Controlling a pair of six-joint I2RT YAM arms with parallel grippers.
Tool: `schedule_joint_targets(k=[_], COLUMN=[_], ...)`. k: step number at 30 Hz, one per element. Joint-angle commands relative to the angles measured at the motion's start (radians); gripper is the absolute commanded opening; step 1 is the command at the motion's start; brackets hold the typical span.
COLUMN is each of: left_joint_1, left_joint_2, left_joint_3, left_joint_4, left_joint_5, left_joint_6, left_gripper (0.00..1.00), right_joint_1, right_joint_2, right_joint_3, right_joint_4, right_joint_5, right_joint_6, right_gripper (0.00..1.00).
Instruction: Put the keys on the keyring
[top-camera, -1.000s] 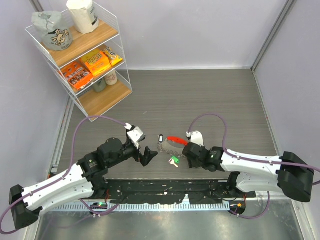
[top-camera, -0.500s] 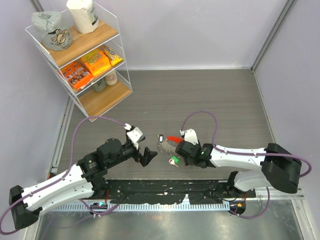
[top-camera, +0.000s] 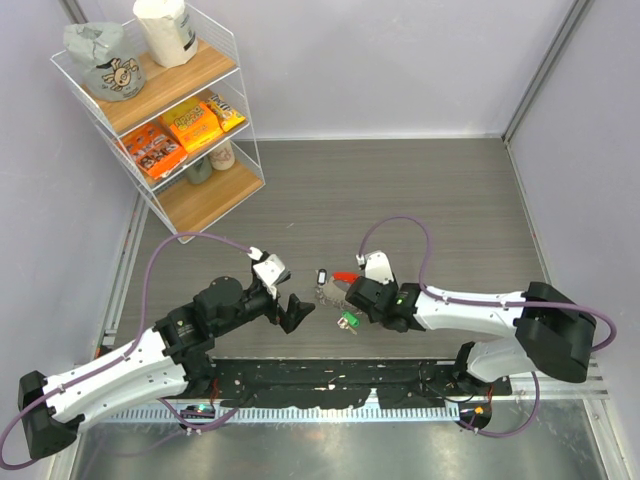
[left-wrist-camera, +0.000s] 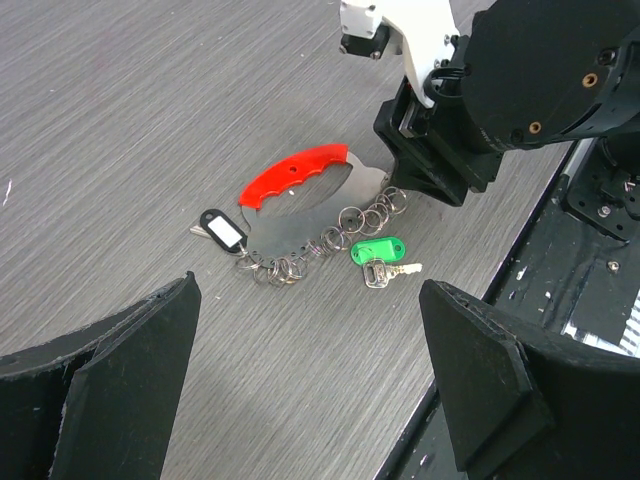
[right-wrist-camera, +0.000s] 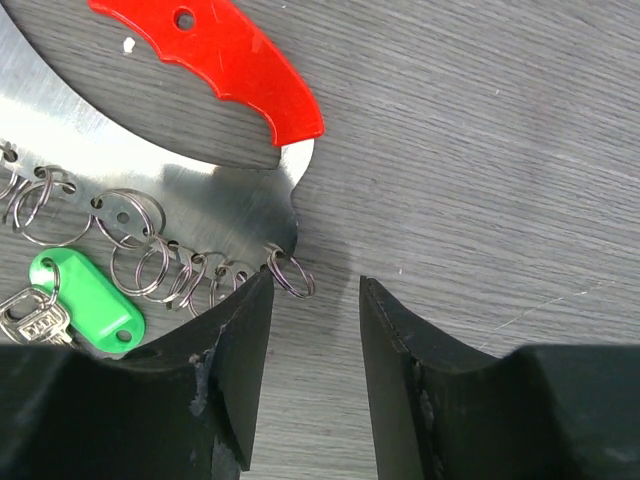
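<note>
The keyring (top-camera: 340, 285) is a silvery crescent plate (right-wrist-camera: 150, 170) with a red grip (right-wrist-camera: 215, 60) and several small rings along its edge. It lies flat on the table between the two arms. A green key (top-camera: 348, 320) (left-wrist-camera: 380, 255) (right-wrist-camera: 85, 300) lies loose just in front of it. A black key (top-camera: 322, 275) (left-wrist-camera: 222, 228) rests at its left end. My right gripper (top-camera: 360, 298) (right-wrist-camera: 315, 285) is open and low at the plate's right end, the last ring beside its left finger. The left gripper (top-camera: 293, 310) (left-wrist-camera: 310, 330) stands wide open to the left, holding nothing.
A wire shelf (top-camera: 170, 110) with snack packs and bags stands at the back left. A black metal rail (top-camera: 330, 385) runs along the near table edge, close in front of the green key. Purple cables loop over both arms.
My right arm has swung left and forward until its jaws reach the keyring's right end, and the jaws have narrowed slightly. The left arm, the keyring and both keys have not moved.
</note>
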Motion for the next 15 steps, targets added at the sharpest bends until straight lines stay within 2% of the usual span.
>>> schedule_joint_targets(k=[1, 6, 15], left_joint_1=[-0.002, -0.004, -0.004], left_joint_2=[-0.015, -0.015, -0.010], left_joint_3=[-0.004, -0.004, -0.002], left_joint_4=[0.059, 0.058, 0.056], left_joint_5=[0.012, 0.010, 0.009], left_joint_6=[0.010, 0.010, 0.012], left_gripper=[1.00, 1.00, 1.00], right_joint_1=[0.004, 0.004, 0.002], right_joint_2=[0.024, 0.048, 0.042], right_joint_3=[0.043, 0.043, 0.035], right_joint_4=[0.031, 0.054, 0.084], right_joint_5=[0.050, 0.043, 0.033], right_joint_6=[-0.015, -0.031, -0.043], right_gripper=[0.45, 0.40, 0.19])
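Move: The right hand is low over the table, its half-open fingers straddling the small split ring at the keyring's near right end. That end ring is about 1 cm ahead, 1 cm left and 1 cm below. The green tag with its key lies some 8 cm left and 1 cm back, the red handle roughly 8 cm ahead and 7 cm left. From the idle left hand the end ring is about 5 cm ahead, 21 cm right and 17 cm lower. Creeping left and forward about 1 cm in all and sinking some half a centimetre, the right hand follows the end ring while its fingers close from about half open to a quarter, coming together around it. The fingertips reach the ring and nudge it and the keyring plate forward-left; the wrist hardly turns. ##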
